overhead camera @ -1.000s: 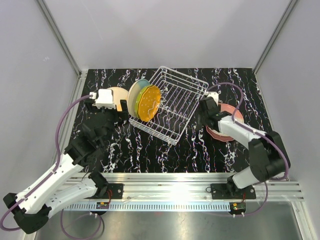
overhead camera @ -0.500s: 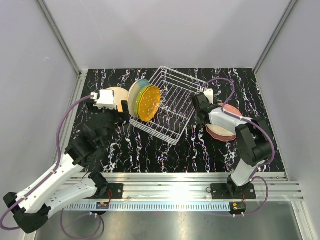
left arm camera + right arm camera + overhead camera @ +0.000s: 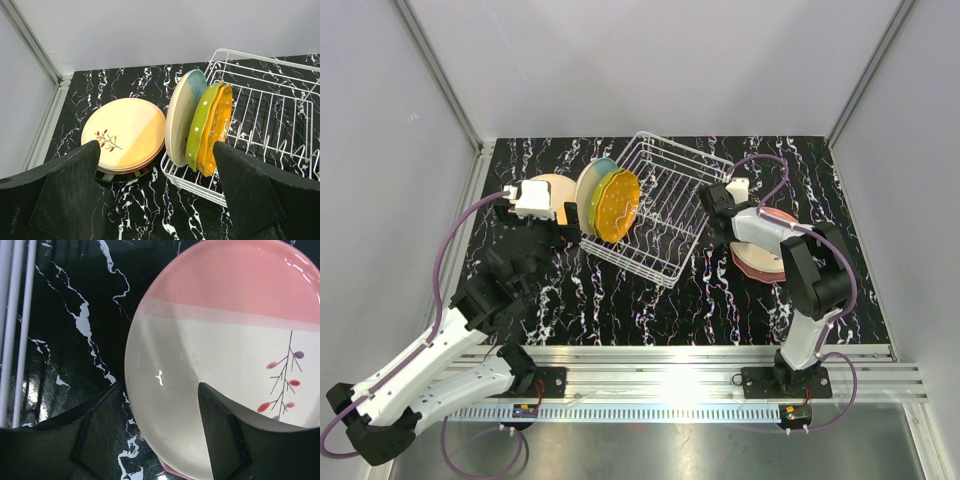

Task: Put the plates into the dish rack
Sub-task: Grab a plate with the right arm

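Observation:
The white wire dish rack [image 3: 670, 215] lies at mid table. A cream-blue plate [image 3: 182, 117], a yellow-green one [image 3: 202, 125] and an orange one [image 3: 217, 125] stand on edge in its left end. Left of the rack a peach plate with a sprig [image 3: 125, 132] tops a flat stack. My left gripper [image 3: 160, 195] hovers wide open above and in front of it, holding nothing. Right of the rack lies a pink and cream plate [image 3: 225, 340] on another plate. My right gripper [image 3: 160, 435] stands open astride its near rim, one finger over the plate and one over the table.
A dark plate [image 3: 120, 175] shows under the peach stack. The rack's wires [image 3: 12, 315] run close to the left of my right gripper. A metal rail [image 3: 650, 365] runs along the table's near edge, and grey walls close in the back and both sides.
My right arm has folded in, and its gripper has edged down and left to the pink plate's rim beside the rack, opening slightly. The left arm has not moved.

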Motion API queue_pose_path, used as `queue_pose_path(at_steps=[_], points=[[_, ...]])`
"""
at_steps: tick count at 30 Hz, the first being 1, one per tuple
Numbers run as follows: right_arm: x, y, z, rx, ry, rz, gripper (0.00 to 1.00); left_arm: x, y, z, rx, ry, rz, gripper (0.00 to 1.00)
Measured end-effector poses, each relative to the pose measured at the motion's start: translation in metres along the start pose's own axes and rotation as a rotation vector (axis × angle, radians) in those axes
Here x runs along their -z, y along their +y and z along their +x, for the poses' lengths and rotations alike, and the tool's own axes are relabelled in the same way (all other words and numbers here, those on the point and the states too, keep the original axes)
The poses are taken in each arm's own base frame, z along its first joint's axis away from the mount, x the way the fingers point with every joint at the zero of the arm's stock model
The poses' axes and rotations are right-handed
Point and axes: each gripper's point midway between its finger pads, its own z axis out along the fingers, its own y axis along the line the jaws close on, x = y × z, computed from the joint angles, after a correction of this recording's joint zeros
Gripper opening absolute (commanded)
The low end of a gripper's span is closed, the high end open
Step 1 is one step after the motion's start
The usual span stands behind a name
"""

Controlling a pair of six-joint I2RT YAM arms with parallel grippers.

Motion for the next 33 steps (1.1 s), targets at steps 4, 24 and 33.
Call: queue_pose_path(at_steps=[4,24,33], points=[[-0.001,0.001,0.006,-0.02,0.015,0.002,0.67,0.0,-0.001,0.0,0.0,0.0,0.002,0.99],[0.012,-0.001,0.013,-0.091,-0.015,-0.029,0.24,0.0,-0.003,0.001,-0.003,0.002,0.011,0.99],[0.039,-0.019,0.012,-0.107,-0.027,-0.069,0.04,0.001,-0.004,0.001,-0.003,0.001,0.014,0.99]])
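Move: The top plate of the stack, white and pink, has its left rim between the right hand's open fingers; its middle lies about 8 cm to the right, some 2 cm back and about 1 cm below. The scalloped pink plate beneath is centred roughly 8 cm right, 3 cm back and 3 cm below. The dish rack's middle is some 18 cm left and 5 cm farther out, about 2 cm higher. From the left hand, the top plate lies about 45 cm right, 3 cm ahead and 30 cm below. The right hand pinches the top plate's left rim between its fingers, closing from well open to nearly shut. It settles about half a centimetre and eases back about 1 cm before the main closing, then draws farther back, some 4 cm in all, and rises to end about 2.5 cm higher with the rim in its grip, the wrist tilting only slightly. ##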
